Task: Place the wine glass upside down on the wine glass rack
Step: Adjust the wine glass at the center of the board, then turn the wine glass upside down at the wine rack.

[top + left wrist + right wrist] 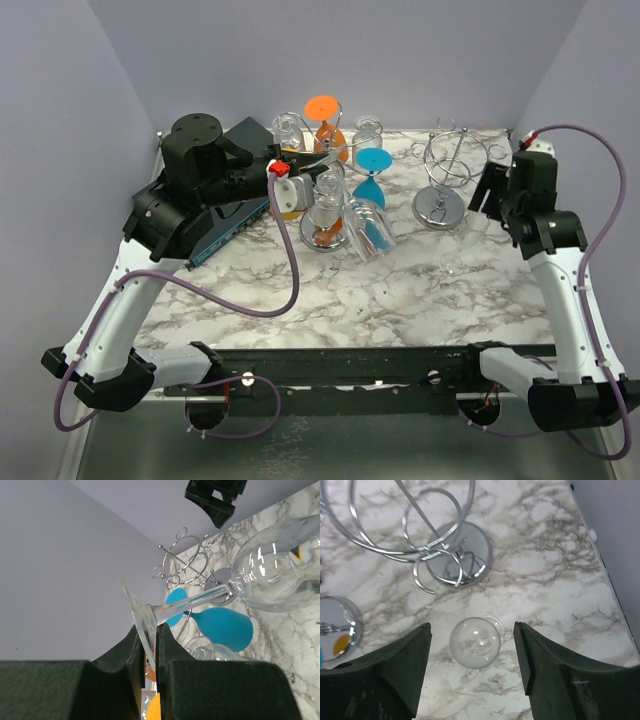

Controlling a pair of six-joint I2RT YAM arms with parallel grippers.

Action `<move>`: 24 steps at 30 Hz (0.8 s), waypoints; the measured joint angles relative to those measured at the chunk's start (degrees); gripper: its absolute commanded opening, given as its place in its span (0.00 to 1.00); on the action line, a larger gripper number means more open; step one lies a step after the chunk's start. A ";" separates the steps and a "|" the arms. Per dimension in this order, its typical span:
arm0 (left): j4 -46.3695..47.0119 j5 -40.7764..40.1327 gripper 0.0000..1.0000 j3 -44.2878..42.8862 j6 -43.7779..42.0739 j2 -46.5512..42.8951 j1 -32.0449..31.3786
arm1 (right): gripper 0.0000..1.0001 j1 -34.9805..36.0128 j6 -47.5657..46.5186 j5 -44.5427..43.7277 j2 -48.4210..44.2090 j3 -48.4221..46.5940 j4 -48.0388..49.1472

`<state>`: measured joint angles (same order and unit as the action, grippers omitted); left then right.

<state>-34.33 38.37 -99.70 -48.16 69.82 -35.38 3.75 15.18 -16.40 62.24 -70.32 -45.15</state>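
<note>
My left gripper is shut on the foot of a clear wine glass. It holds the glass tilted, stem slanting and bowl toward the table, in front of the middle stand. In the top view this left gripper is at back centre and the held glass's bowl hangs low. The chrome wine glass rack stands at the back right with its hooks bare. My right gripper is open above a second clear glass, which stands on the marble well below the fingers.
The middle stand carries an orange glass, a blue glass and clear ones. A dark blue box lies under the left arm. The second glass stands in front of the rack. Grey walls close in the back and both sides.
</note>
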 measured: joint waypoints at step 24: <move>7.85 3.76 0.00 6.56 -38.82 7.50 -12.96 | 1.00 -0.02 -3.80 64.26 -14.51 2.34 16.24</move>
<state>-26.48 42.13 -93.14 -86.98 77.32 -48.34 3.73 11.38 47.86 47.72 -67.99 -28.91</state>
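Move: Hanging bowl-down from the left gripper, the wine glass has its middle about 5 cm back, 5 cm right of and 9 cm below that hand. From the right hand that middle is roughly 30 cm left, 13 cm back and 14 cm above. The empty steel rack stands some 8 cm ahead of the right hand, 13 cm left and 13 cm below; a clear glass is about 4 cm ahead, 2 cm left and 14 cm below. Rising off the clear glass by the empty rack, the right hand swings left about 17 cm, up and then slightly down again, drawing back, towards the held wine glass, turning some 60 degrees counter-clockwise as its fingers spread fully. The left hand keeps its pinch on the glass foot, carries it right towards the right gripper while sinking a little, and rolls to swing the bowl forward. ##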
